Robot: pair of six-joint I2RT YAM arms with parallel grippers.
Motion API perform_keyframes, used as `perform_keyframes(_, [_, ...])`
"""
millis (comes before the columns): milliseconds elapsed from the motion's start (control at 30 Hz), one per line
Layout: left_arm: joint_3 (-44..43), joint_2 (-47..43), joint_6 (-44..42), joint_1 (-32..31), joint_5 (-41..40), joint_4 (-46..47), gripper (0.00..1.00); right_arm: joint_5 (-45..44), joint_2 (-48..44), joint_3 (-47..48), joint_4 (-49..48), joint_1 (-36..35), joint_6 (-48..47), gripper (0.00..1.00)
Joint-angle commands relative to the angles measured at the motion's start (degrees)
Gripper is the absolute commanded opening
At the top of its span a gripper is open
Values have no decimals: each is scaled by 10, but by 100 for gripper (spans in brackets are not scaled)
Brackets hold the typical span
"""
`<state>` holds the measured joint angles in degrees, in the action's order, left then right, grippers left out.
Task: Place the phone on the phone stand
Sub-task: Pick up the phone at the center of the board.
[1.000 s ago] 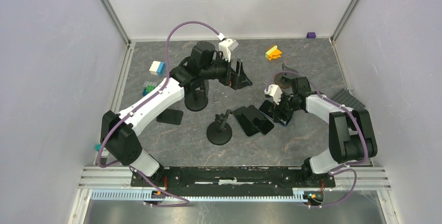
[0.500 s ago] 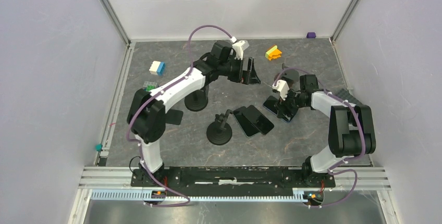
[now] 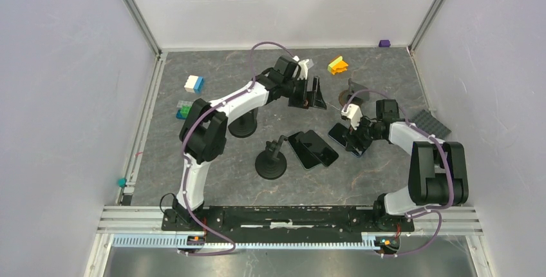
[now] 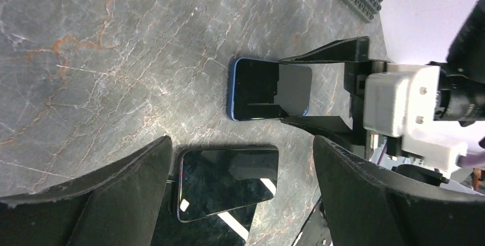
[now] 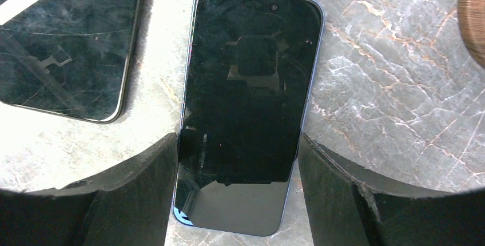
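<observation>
A blue-edged phone (image 3: 340, 133) (image 5: 249, 97) (image 4: 269, 88) lies face up on the marbled table. My right gripper (image 3: 356, 138) (image 5: 237, 143) straddles its near end, fingertips pressed against both long edges. My left gripper (image 3: 315, 93) (image 4: 240, 200) hangs open above the table farther back, nothing between its fingers. Below it are two overlapping black phones (image 3: 312, 148) (image 4: 229, 180). Black phone stands sit at the centre (image 3: 271, 161), the left (image 3: 243, 122) and behind the right gripper (image 3: 351, 96).
Toy bricks lie around: white-blue (image 3: 194, 84), green (image 3: 183, 108), yellow-orange (image 3: 337, 65), purple (image 3: 384, 43). A grey studded plate (image 3: 428, 122) sits by the right wall, a flat black slab (image 3: 210, 143) at the left. Walls enclose three sides.
My left arm has stretched out and swung right, carrying its open gripper toward the back middle. My right gripper has shifted slightly right, still around the blue-edged phone.
</observation>
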<state>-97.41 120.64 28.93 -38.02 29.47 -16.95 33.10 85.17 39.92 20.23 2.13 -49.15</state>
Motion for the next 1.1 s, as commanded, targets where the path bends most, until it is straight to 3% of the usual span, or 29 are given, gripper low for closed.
perform_keyframes(0, [-24,23,31,-9,27,-1,94,35,-32,-15,-12,2,10,47])
perform_keyframes(667, [-22,99,84,-36,65,48,92,63,-60,-5,-29,3,48,46])
perform_keyframes(1067, [-20,133,151,-41,128,115,90,79,-80,1,-30,3,68,46])
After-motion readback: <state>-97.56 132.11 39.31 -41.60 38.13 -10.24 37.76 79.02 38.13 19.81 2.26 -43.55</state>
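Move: The right gripper already pinches the blue-edged phone, its middle about 2 cm ahead and 2 cm left of that hand. From the left gripper the phone lies roughly 14 cm right, 10 cm back and 12 cm down. At that same depth, the overlapping phones are some 13 cm back and 5 cm right of the left gripper, and the wood-based stand about 5 cm ahead and 17 cm right. Keep the right gripper's pinch on the phone's long edges; ease it back barely a centimetre, then raise it about 2.5 cm, drifting left. Bring the open left gripper down some 7 cm, also back and right, towards the phone's free end, rolling the wrist so its front side dips, and stop short of gripping it. ##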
